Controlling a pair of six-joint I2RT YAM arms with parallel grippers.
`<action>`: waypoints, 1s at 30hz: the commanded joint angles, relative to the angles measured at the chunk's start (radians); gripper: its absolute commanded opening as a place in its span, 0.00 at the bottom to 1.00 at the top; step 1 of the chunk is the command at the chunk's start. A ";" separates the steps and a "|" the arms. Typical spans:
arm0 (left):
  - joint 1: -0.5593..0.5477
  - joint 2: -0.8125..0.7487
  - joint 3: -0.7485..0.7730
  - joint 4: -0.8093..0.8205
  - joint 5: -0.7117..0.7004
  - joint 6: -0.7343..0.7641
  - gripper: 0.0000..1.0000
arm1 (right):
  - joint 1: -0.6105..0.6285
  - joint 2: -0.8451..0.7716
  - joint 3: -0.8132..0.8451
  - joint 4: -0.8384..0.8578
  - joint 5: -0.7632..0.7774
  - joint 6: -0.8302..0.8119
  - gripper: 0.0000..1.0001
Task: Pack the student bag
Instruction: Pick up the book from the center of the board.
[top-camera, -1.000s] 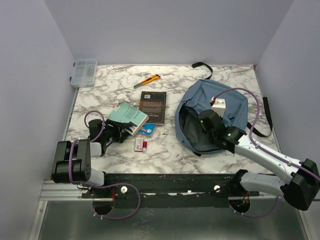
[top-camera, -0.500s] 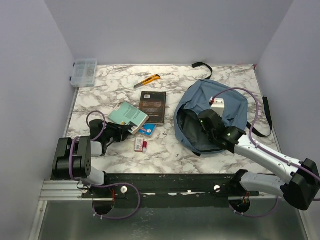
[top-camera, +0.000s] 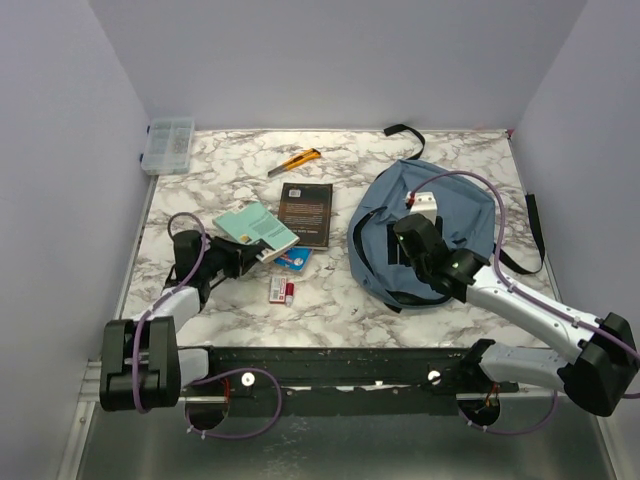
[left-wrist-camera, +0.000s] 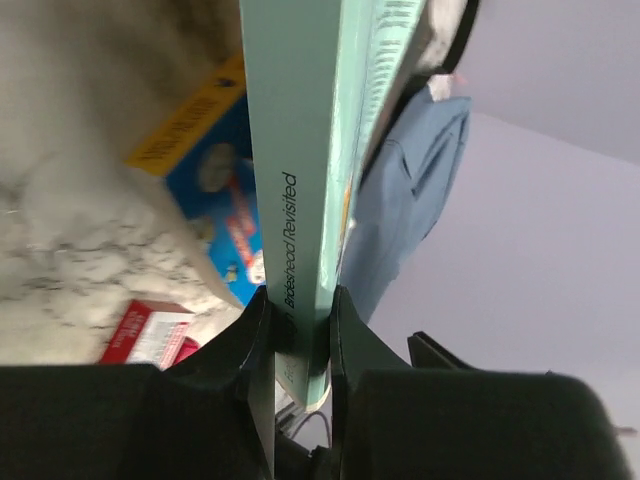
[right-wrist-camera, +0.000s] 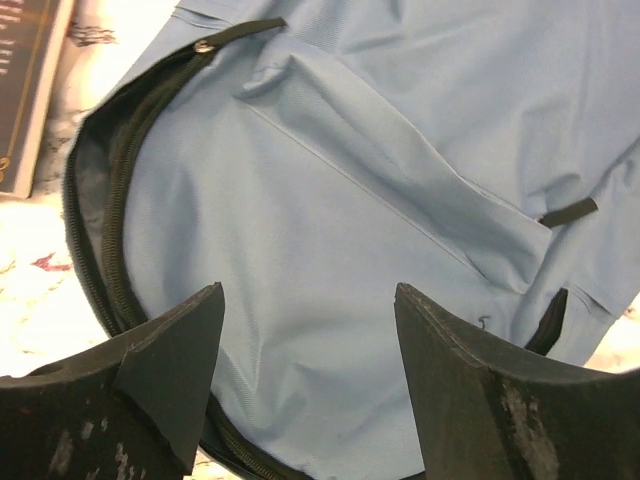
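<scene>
The student bag (top-camera: 450, 205) is a dusty-blue backpack lying at the right of the table, its dark zippered opening facing left. My right gripper (top-camera: 407, 243) hangs open just above the bag's fabric (right-wrist-camera: 330, 190), and nothing lies between its fingers (right-wrist-camera: 180, 340). My left gripper (top-camera: 243, 256) is shut on the near end of a teal paperback (top-camera: 256, 225). In the left wrist view the book's spine (left-wrist-camera: 300, 150) is pinched between the jaws of that gripper (left-wrist-camera: 300, 325), and the bag (left-wrist-camera: 410, 190) shows beyond it.
A dark book (top-camera: 305, 213) lies between the teal book and the bag. A blue card packet (top-camera: 297, 259) and a small red box (top-camera: 281, 290) sit near the left gripper. A yellow utility knife (top-camera: 295, 160) and a clear organiser box (top-camera: 168, 145) lie at the back.
The left gripper has closed on the teal book, and that arm's base has turned. The right gripper has opened, let go of the bag's fabric and shifted slightly left.
</scene>
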 joint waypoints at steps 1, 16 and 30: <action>-0.043 -0.157 0.185 -0.253 -0.051 0.200 0.00 | 0.000 0.017 0.047 0.048 -0.103 -0.081 0.74; -0.404 -0.072 0.778 -0.674 -0.183 0.459 0.00 | 0.011 -0.063 0.040 0.182 -0.420 -0.070 1.00; -0.514 0.052 0.894 -0.836 -0.076 0.254 0.00 | 0.284 -0.009 0.099 0.351 -0.282 -0.344 1.00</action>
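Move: My left hand already pinches the green book; the bag's mouth, where it is bound, lies about 29 cm to this hand's right, 2 cm back and 6 cm lower. The black book is some 12 cm right and 9 cm ahead, the blue booklet 8 cm right and 2 cm back. From my right hand, the green book's middle is about 35 cm left, 4 cm ahead and 8 cm lower; the mouth is 11 cm below, 5 cm left, 2 cm back. Keeping the green book pinched, I hoist it steeply with my left hand, nearly 20 cm up, swing some 14 cm right towards the bag's mouth while turning clockwise, then sink a few centimetres. Meanwhile my right hand opens fully and travels left, also rising and drawing back a little, turning counter-clockwise some 35 degrees to come close to the book. ##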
